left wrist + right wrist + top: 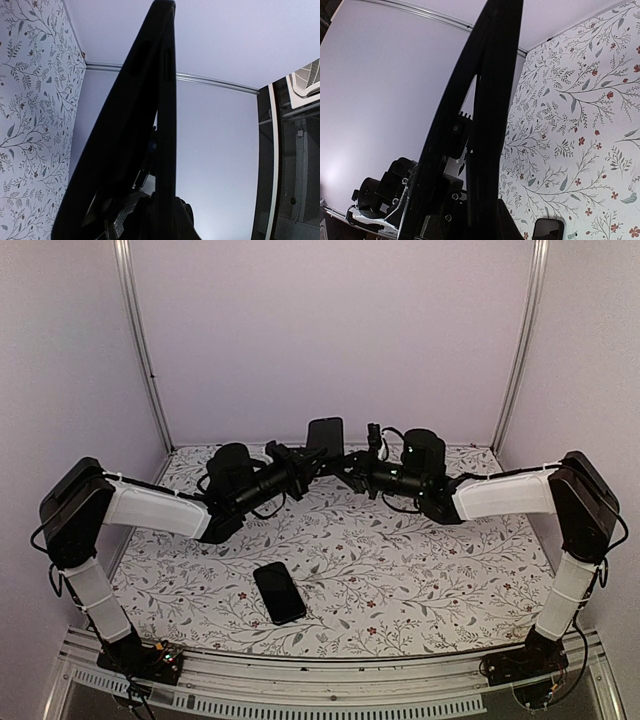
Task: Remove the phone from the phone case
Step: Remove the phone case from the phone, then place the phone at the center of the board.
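The black phone case (324, 436) is roughly level above the back middle of the table, held from both sides. My left gripper (304, 462) is shut on its front left edge and my right gripper (344, 462) is shut on its front right edge. In the left wrist view the phone case (125, 125) is seen edge-on as two dark strips that meet at the top, rising from my left gripper (165, 202). The right wrist view shows the same narrow V of the phone case (490, 75) above my right gripper (482, 202). A black glossy phone (280, 592) lies flat on the table near the front; it also appears as the phone (548, 230) low in the right wrist view.
The floral tablecloth (430, 570) covers the table. Pale walls with metal corner rails (140, 340) close in the back and sides. Both arms stretch inward from the table's outer corners to the back middle.
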You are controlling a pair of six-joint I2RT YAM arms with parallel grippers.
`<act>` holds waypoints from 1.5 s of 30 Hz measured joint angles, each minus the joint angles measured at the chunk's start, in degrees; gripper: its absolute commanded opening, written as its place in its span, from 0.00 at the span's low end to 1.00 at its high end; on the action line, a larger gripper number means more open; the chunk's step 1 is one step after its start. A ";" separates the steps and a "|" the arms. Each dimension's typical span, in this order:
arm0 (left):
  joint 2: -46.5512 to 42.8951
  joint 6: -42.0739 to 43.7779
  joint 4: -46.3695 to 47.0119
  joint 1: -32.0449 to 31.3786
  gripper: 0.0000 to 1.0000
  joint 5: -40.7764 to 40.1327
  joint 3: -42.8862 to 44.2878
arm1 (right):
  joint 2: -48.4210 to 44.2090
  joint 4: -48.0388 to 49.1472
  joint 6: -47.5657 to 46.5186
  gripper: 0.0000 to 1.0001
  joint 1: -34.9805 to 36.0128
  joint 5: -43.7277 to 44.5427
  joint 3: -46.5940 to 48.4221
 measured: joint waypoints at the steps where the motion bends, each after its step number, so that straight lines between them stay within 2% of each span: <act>1: 0.00 0.07 0.15 0.02 0.00 -0.11 0.00 | 0.00 -0.39 -0.09 0.00 -0.04 0.00 0.26; 13: -0.07 0.87 2.05 0.02 0.00 -0.92 -0.02 | 0.00 -5.88 -1.97 0.00 -1.75 -2.05 4.02; 18: -0.04 1.29 3.17 -0.22 0.00 1.29 -0.02 | 0.00 -8.35 -2.91 0.00 -3.41 -1.53 7.63; 30: 0.31 5.49 6.71 -1.07 0.00 5.42 -0.42 | 0.02 -12.52 -6.23 0.00 -13.14 0.20 16.41; 34: -1.99 9.01 3.52 -0.74 0.00 5.75 -3.30 | -0.02 -12.74 -7.06 0.00 -16.20 -0.46 16.26; 38: -6.36 13.92 -3.58 0.39 0.00 6.25 -6.08 | -1.40 -13.86 -7.41 0.00 -17.42 -1.70 11.82; 45: -17.00 26.25 -21.07 5.66 0.00 4.96 -8.37 | -3.82 -17.44 -7.58 0.00 -17.18 -7.69 4.17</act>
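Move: Pinched at their near ends between the two hands, phone and case already gape apart in a narrow V. From the left hand, the case's middle lies about 3 cm ahead, 3 cm to the right and 3 cm up; from the right hand, the phone's middle is some 3 cm ahead, 4 cm left and 3 cm up. The spare phone on the table is about 20 cm back, 10 cm left and 26 cm below the left hand. Pulling the case off the phone, the right hand creeps at first, then sweeps forward, right and up by about 12, 11 and 8 cm, before sinking and easing back with the case still pinched. The left hand keeps its hold on the phone, gives a little back and up, then swings some 8 cm left while sinking, its left side rolling up some 25 degrees. ##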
